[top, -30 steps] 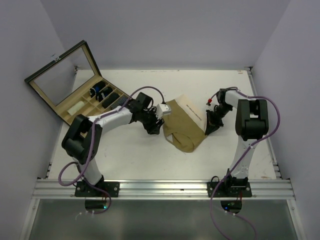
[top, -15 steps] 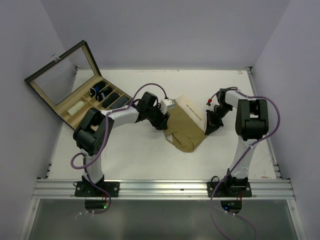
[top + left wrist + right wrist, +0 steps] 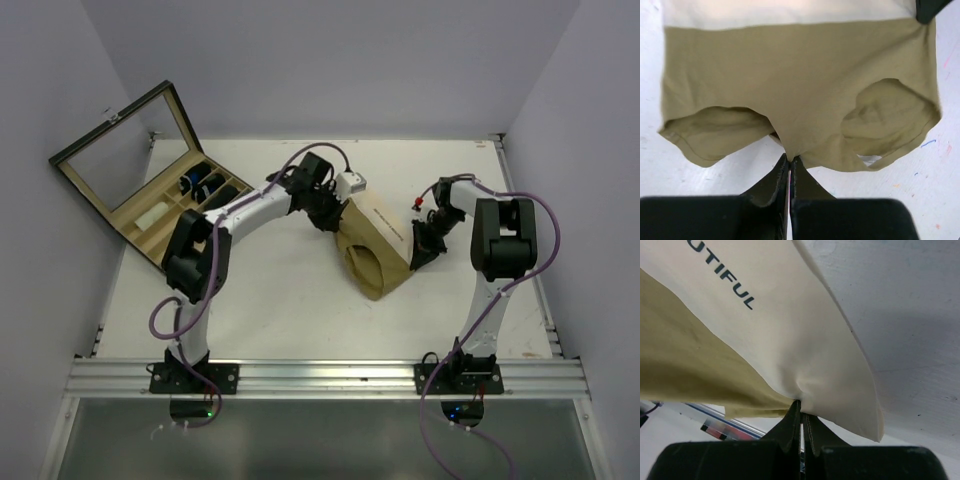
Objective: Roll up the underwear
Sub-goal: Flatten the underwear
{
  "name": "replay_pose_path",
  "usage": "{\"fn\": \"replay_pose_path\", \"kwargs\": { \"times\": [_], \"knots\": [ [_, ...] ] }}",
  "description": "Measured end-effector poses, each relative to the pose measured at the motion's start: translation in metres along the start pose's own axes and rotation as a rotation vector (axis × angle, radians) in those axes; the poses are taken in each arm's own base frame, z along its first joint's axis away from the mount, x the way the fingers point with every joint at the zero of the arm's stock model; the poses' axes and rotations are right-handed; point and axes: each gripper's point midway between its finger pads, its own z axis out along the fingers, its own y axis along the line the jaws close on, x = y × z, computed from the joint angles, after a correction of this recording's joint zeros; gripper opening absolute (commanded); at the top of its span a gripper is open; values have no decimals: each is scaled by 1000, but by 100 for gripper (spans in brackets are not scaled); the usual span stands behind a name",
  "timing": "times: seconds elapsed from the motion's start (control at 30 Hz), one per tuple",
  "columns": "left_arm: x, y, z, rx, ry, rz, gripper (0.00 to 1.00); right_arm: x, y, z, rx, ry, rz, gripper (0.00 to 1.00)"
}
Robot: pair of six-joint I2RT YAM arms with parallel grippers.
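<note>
The underwear (image 3: 372, 250) is olive with a cream waistband (image 3: 385, 220) and lies crumpled mid-table, one leg opening gaping toward the front. My left gripper (image 3: 336, 221) is at its far left edge. In the left wrist view the gripper (image 3: 790, 160) is shut on the lower hem of the underwear (image 3: 800, 85), between the two leg openings. My right gripper (image 3: 416, 257) is at the cloth's right edge. In the right wrist view it (image 3: 800, 412) is shut on the lettered cream waistband (image 3: 790, 335), which is down at the table top.
A wooden box (image 3: 150, 222) with its glass lid (image 3: 120, 150) propped open stands at the far left; some compartments hold dark rolled items (image 3: 205, 187). Walls close in the table on the left, back and right.
My left arm swung from the underwear's left side toward the back, and its gripper shut on the hem. The cloth bunched narrower toward the right. The right arm stayed still.
</note>
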Motion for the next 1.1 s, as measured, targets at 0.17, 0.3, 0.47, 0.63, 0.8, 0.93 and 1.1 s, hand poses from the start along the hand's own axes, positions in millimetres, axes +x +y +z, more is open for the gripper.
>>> {"fn": "replay_pose_path", "kwargs": {
  "times": [0.17,0.3,0.47,0.63,0.8,0.93,1.1],
  "knots": [
    [-35,-15,-12,-40,60,53,0,0,0,0,-3,0,-10,0],
    [-24,-46,10,11,169,89,12,0,0,0,-3,0,-15,0],
    [20,-68,57,76,314,112,14,0,0,0,-3,0,-18,0],
    [20,-64,73,66,301,134,1,0,0,0,-3,0,-18,0],
    [2,-53,82,24,257,185,44,0,0,0,-3,0,-18,0],
    [-3,-46,83,-22,235,227,45,-1,0,-1,-3,-1,-18,0],
    [16,-33,43,-30,199,169,42,-2,0,-1,-1,-5,-20,0]
  ]
}}
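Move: The shut left gripper holds the underwear's crotch edge clear of the table; the underwear's middle lies about 9 cm to its right, 3 cm back and 5 cm below. The pale waistband is about 11 cm right and 1 cm ahead, the gaping near leg opening about 7 cm right and 10 cm back, both some 5 cm below. From the right gripper, shut on the waistband's near end, the middle is about 9 cm left and 6 cm ahead. Flick the left gripper up some 3 cm with the crotch edge, then sweep it right, back and down close to the table, tilting about 15 degrees and slackening the fingers slightly. Nip shut, slide low forward and right, then open nearly halfway to let go, easing 4 cm left and slightly up. Keep the right gripper still, pinching the waistband end. ##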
